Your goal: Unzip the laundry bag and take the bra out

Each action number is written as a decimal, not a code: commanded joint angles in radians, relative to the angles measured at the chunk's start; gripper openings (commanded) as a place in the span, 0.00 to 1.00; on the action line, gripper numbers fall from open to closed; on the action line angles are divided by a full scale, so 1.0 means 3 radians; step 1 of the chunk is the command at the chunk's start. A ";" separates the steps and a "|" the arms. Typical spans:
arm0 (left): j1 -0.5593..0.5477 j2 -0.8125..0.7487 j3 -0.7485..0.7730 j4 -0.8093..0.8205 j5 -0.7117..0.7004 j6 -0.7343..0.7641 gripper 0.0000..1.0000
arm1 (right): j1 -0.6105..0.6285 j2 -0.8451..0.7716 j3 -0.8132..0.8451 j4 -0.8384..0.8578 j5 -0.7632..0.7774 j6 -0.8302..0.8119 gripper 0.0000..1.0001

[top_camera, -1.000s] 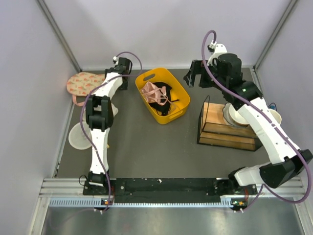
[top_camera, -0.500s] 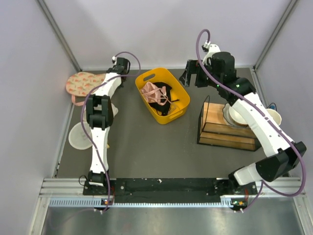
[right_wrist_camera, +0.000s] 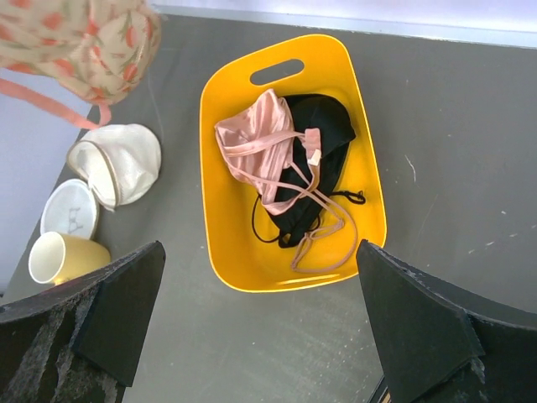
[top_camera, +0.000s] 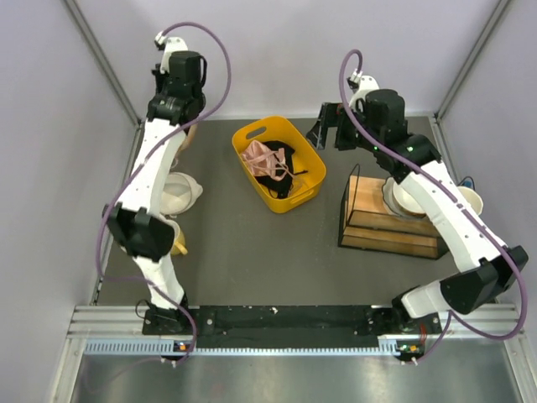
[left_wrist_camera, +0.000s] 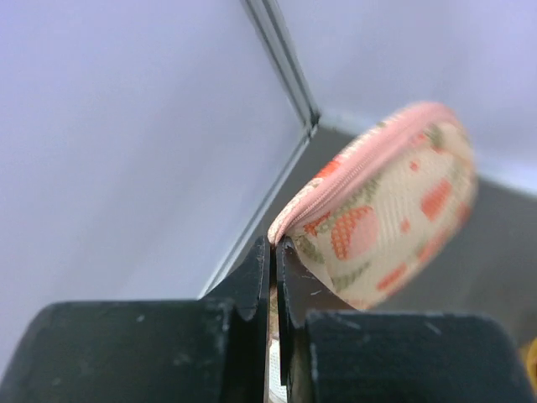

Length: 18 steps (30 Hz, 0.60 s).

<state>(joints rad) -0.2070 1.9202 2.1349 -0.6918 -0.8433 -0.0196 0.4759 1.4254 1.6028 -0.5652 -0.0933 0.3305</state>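
Note:
The laundry bag [left_wrist_camera: 394, 197], a pale pouch with orange-red prints and pink zip edging, hangs in the air at the far left. My left gripper [left_wrist_camera: 273, 243] is shut on its pink edge. In the right wrist view the laundry bag [right_wrist_camera: 84, 38] hangs above the table with a pink strap dangling from it. The bra [top_camera: 178, 193], white with rounded cups, lies on the table below it; the right wrist view shows the bra [right_wrist_camera: 122, 159] left of the basket. My right gripper [right_wrist_camera: 268, 327] hovers open by the basket's far right corner, holding nothing. From above, the right gripper [top_camera: 330, 130] is at the far centre-right.
A yellow basket [top_camera: 312, 159] at the far middle holds a pink strappy garment [right_wrist_camera: 260, 138] and a black garment [right_wrist_camera: 323, 143]. A yellow mug [right_wrist_camera: 59, 256] and a white round dish [right_wrist_camera: 69, 208] stand near the left wall. A wooden rack [top_camera: 390, 227] with dishes stands at the right.
My left gripper shut on the bag's edge in the far left corner, then the arm swung up and lifted the bag off the table. My right arm shifted slightly left.

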 commanded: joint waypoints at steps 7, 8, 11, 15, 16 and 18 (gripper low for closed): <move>-0.0976 -0.1200 -0.0132 0.0471 -0.0819 0.0648 0.00 | 0.0035 -0.0512 -0.0219 0.0140 0.0091 0.0028 0.99; -0.1058 -0.1291 -0.0132 0.0354 -0.0845 0.0638 0.00 | 0.0040 -0.0553 -0.0244 0.0140 0.0142 0.0018 0.99; -0.1431 -0.1501 -0.0264 0.0103 -0.0922 0.0485 0.00 | 0.0040 -0.0675 -0.0342 0.0140 0.0208 0.0008 0.99; -0.1708 -0.1757 -0.0428 -0.0958 -0.0238 -0.0362 0.00 | 0.0035 -0.0814 -0.0429 0.0130 0.0214 -0.0013 0.99; -0.1718 -0.1803 -0.0469 -0.1128 -0.0120 -0.0713 0.00 | 0.0040 -0.0839 -0.0464 0.0120 0.0214 -0.0013 0.99; -0.1784 -0.2013 -0.0769 -0.1303 0.0115 -0.0982 0.00 | 0.0040 -0.0926 -0.0536 0.0110 0.0219 -0.0008 0.99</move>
<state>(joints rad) -0.7204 1.4162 1.9995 -0.8642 -0.9634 -0.0494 0.4759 1.2098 1.4693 -0.5606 -0.0452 0.3340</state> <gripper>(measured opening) 0.022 0.989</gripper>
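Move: Hanging from the left fingers, the laundry bag has its middle some 12 cm below that hand and 5 cm to its right. Bare table, where it seems headed, lies about 28 cm back, 25 cm right, 30 cm down; the yellow basket is 4 cm back, 30 cm right, the mesh pouch 13 cm straight back. From the right hand the bag is about 35 cm left, 13 cm ahead, 10 cm lower; the basket 10 cm ahead, 10 cm left. Keeping its pinch on the laundry bag's end, the left hand swings it fast back towards the robot, about 18 cm, and some 12 cm right, towards the middle; it climbs about 17 cm, then sinks 4 or 5. Its fingers tip upward and ease partly back while the hand turns some 20 degrees clockwise. The empty right hand, still wide open, backs off about 5 cm from the basket, back and right, rising slightly. ##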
